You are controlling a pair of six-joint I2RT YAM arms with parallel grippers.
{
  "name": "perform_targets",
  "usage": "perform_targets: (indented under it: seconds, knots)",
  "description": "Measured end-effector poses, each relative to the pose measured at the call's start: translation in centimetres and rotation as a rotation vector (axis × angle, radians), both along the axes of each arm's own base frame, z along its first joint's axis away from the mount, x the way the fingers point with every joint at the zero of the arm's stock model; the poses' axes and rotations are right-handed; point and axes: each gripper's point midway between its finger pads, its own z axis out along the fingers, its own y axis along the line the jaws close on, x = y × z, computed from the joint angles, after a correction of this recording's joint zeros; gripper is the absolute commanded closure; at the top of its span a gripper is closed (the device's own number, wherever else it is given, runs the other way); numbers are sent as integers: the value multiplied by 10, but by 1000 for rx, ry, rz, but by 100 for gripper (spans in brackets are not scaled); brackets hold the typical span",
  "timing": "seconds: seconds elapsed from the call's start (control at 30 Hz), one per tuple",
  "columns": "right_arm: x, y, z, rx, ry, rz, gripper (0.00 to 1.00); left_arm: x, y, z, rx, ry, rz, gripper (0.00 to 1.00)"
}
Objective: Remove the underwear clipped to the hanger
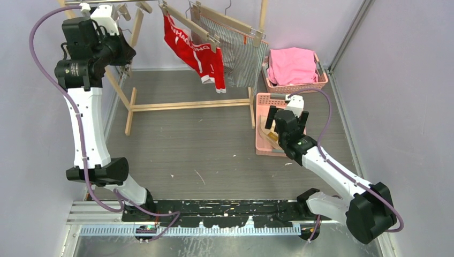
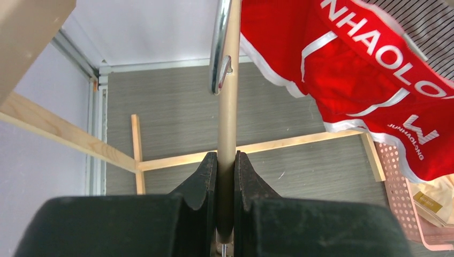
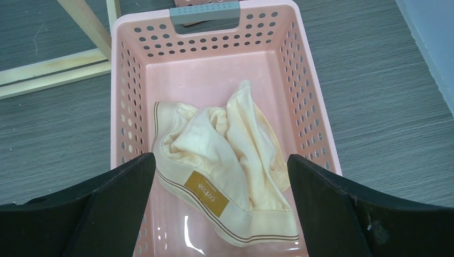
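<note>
The red underwear [image 1: 195,51] [image 2: 364,80] with white trim and lettering hangs clipped to a wooden hanger [image 1: 187,21]. Behind it hangs the grey-and-white striped underwear [image 1: 235,53] [image 2: 428,21] on another hanger. My left gripper [image 1: 129,54] [image 2: 226,158] is high at the left end of the rack. It is shut on the tan bar of a hanger [image 2: 227,96] just below its metal hook. The cream underwear [image 3: 225,155] [image 1: 266,134] lies crumpled in the pink basket [image 3: 128,96]. Above it my right gripper [image 3: 220,159] [image 1: 287,113] stands open, holding nothing.
A wooden clothes rack [image 1: 187,104] stands across the back of the floor. A second pink basket [image 1: 300,85] holding a pink cloth [image 1: 292,64] sits at the back right, just beyond the first basket [image 1: 262,99]. Walls close in on both sides.
</note>
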Motion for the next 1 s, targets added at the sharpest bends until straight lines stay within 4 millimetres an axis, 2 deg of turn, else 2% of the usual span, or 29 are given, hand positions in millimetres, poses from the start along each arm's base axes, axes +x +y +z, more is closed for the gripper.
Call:
perform_targets:
  seconds: [0.33, 0.5, 0.73, 1.0]
  knots:
    - [0, 7, -5, 3, 17, 32, 0, 14, 3, 28, -27, -122, 25, 100]
    - [-1, 11, -5, 5, 19, 48, 0, 31, 10, 48, -43, -188, 55, 100]
    - [-4, 14, -11, -2, 32, 59, 0, 45, 16, 37, -57, -169, 78, 100]
    - [-6, 17, -12, -3, 33, 70, 0, 52, 25, 34, -65, -166, 110, 100]
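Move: The rail spot for the held empty hanger's hook lies about 13 cm ahead of the left gripper, some 2 cm left and 10 cm above it. The other empty hanger is about 8 cm ahead, 8 cm left and 6 cm up; the red underwear hangs some 22 cm right, 8 cm ahead and 5 cm lower. From the right gripper that rail spot lies roughly 60 cm left, 25 cm ahead and 38 cm up. Keep the left fingers shut on the emptied hanger's bar and lift it up and forward towards the rail, some 5 cm up, tipping the fingers about 10 degrees upward. Then keep easing forward, drifting left and sinking about 1.5 cm, to bring the hook over the rail. Let the open right gripper drift slightly left and down above the basket, touching nothing. ##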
